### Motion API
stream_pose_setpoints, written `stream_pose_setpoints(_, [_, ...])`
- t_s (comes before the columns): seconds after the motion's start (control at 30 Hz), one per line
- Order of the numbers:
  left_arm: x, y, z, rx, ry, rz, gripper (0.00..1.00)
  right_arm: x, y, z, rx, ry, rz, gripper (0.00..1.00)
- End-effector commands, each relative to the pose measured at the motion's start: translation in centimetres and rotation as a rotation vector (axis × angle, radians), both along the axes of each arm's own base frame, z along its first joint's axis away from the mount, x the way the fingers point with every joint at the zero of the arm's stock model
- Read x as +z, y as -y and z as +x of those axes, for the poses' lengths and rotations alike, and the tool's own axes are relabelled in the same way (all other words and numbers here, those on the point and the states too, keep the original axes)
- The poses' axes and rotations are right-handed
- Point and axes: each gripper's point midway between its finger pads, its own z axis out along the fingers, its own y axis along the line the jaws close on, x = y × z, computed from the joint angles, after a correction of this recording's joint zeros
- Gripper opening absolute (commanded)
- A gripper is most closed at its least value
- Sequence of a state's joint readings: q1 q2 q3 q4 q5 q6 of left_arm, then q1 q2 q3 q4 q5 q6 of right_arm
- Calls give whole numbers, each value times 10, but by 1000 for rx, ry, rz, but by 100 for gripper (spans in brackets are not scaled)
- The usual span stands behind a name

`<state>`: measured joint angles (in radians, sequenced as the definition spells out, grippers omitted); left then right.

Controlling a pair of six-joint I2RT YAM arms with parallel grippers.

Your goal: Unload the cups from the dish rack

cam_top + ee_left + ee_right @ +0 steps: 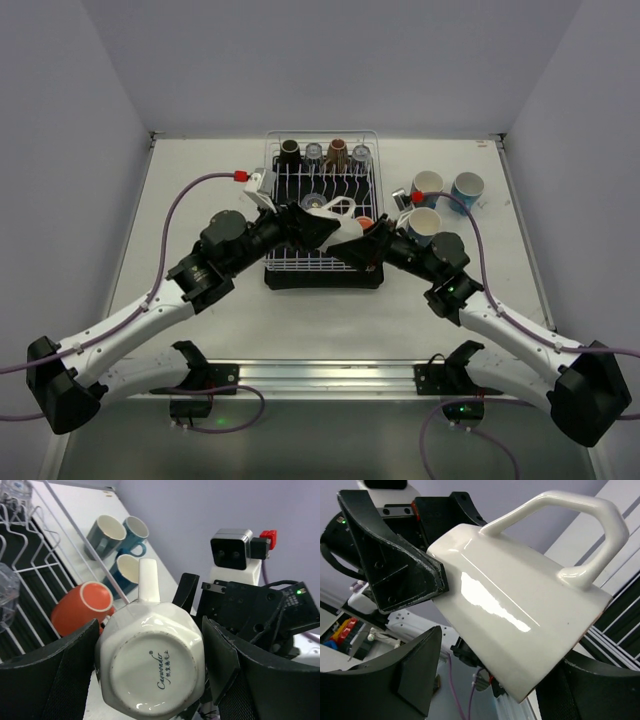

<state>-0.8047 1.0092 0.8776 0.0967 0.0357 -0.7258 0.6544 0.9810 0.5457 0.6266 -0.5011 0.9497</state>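
A white mug (335,212) with an angular handle hangs sideways over the dish rack (283,262). My left gripper (152,630) is shut on its base, which faces the left wrist camera (152,667). My right gripper (505,650) straddles the mug's rim end (520,625) from the right; one finger (415,672) stands apart from the mug wall, so it is open. In the top view both grippers meet over the rack's front half. An orange cup (82,607) lies in the rack below. Black (290,152), brown (338,152) and clear (314,153) cups stand along the rack's back row.
Three cups stand on the table right of the rack: a grey-green one (427,185), a teal one (467,187) and a blue one (423,224). White wire prongs (30,555) and a clear glass (7,595) fill the rack's left part.
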Motion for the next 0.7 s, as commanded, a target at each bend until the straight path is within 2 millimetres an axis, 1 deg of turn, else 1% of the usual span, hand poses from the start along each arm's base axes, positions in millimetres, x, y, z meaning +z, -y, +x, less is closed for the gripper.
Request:
stream_pose_setpoints(0.0, [91,-4,-23,-80,133,-339,6,58,1,-15,43,160,158,69])
stream_pose_setpoints(0.03, [83,-4,-23,-83,119,-350,6,62,0,-17,46,168,169,67])
stream_pose_setpoints(0.1, [93,-7,-31,-106,123,-426,8,69,-1,-20,42,192,183,62])
stream_pose_setpoints(0.13, [88,-8,-31,-105,114,-431,10,73,-2,-22,36,200,199,51])
stream_pose_setpoints(0.17, [88,-8,-32,-104,113,-436,14,75,-1,-23,31,208,208,43])
stream_pose_setpoints(0.2, [87,-9,-32,-104,113,-434,26,79,1,-26,27,218,223,35])
stream_pose_setpoints(0.23, [86,-8,-34,-115,115,-428,35,78,1,-29,30,221,231,28])
stream_pose_setpoints(0.27, [86,-7,-35,-123,127,-417,46,82,4,-30,20,230,251,16])
stream_pose_setpoints(0.3, [84,-6,-36,-130,129,-404,71,84,7,-33,16,235,264,11])
stream_pose_setpoints(0.33, [84,-6,-37,-130,143,-385,82,81,9,-33,8,227,268,6])
stream_pose_setpoints(0.37, [82,-7,-36,-124,144,-367,90,81,12,-30,-14,220,273,2])
stream_pose_setpoints(0.4, [77,-7,-35,-115,135,-333,99,80,13,-30,-25,220,268,0])
stream_pose_setpoints(0.43, [77,-10,-34,-103,160,-299,100,82,17,-30,-40,224,267,0])
stream_pose_setpoints(0.47, [74,-12,-32,-88,164,-271,100,75,17,-27,-60,211,236,0])
stream_pose_setpoints(0.5, [69,-14,-31,-72,155,-227,100,76,19,-25,-81,213,229,0])
stream_pose_setpoints(0.53, [70,-21,-29,-43,186,-197,100,74,21,-25,-92,202,210,0])
stream_pose_setpoints(0.6, [66,-28,-28,-14,191,-136,100,73,24,-21,-122,199,180,0])
stream_pose_setpoints(0.63, [68,-36,-26,20,225,-104,100,81,26,-20,-137,211,171,0])
stream_pose_setpoints(0.67, [68,-40,-26,34,234,-78,100,71,29,-17,-165,198,100,0])
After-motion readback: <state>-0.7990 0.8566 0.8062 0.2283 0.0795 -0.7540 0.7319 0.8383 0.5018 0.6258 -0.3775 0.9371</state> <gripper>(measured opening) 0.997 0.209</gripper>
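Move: The white mug, still gripped by the left hand with its mouth towards the right gripper, has its middle about 3 cm to the left hand's right, at the same reach and height; from the right hand's open fingers it is roughly 3 cm ahead, 2 cm left and 1 cm up. From the left hand, the orange mug in the rack stands 5 cm ahead, 9 cm right and some 20 cm below, the clear glass 13 cm ahead, 1 cm left and 22 cm below. The right hand takes the white mug over: while both hands rise and draw back together, it shuts from wide open to a narrow gap and pinches the mug's wall at the rim, one finger inside the mouth and one outside, going about 6 cm up and 3 cm back before sinking some 4 cm again with the mug. As that grip closes, the left hand rolls its left side down some 15 degrees, then opens fully, lets go of the mug's sides and eases up and to its left, off the mug's bottom end, for about 5 cm up and 3 cm back in all. ##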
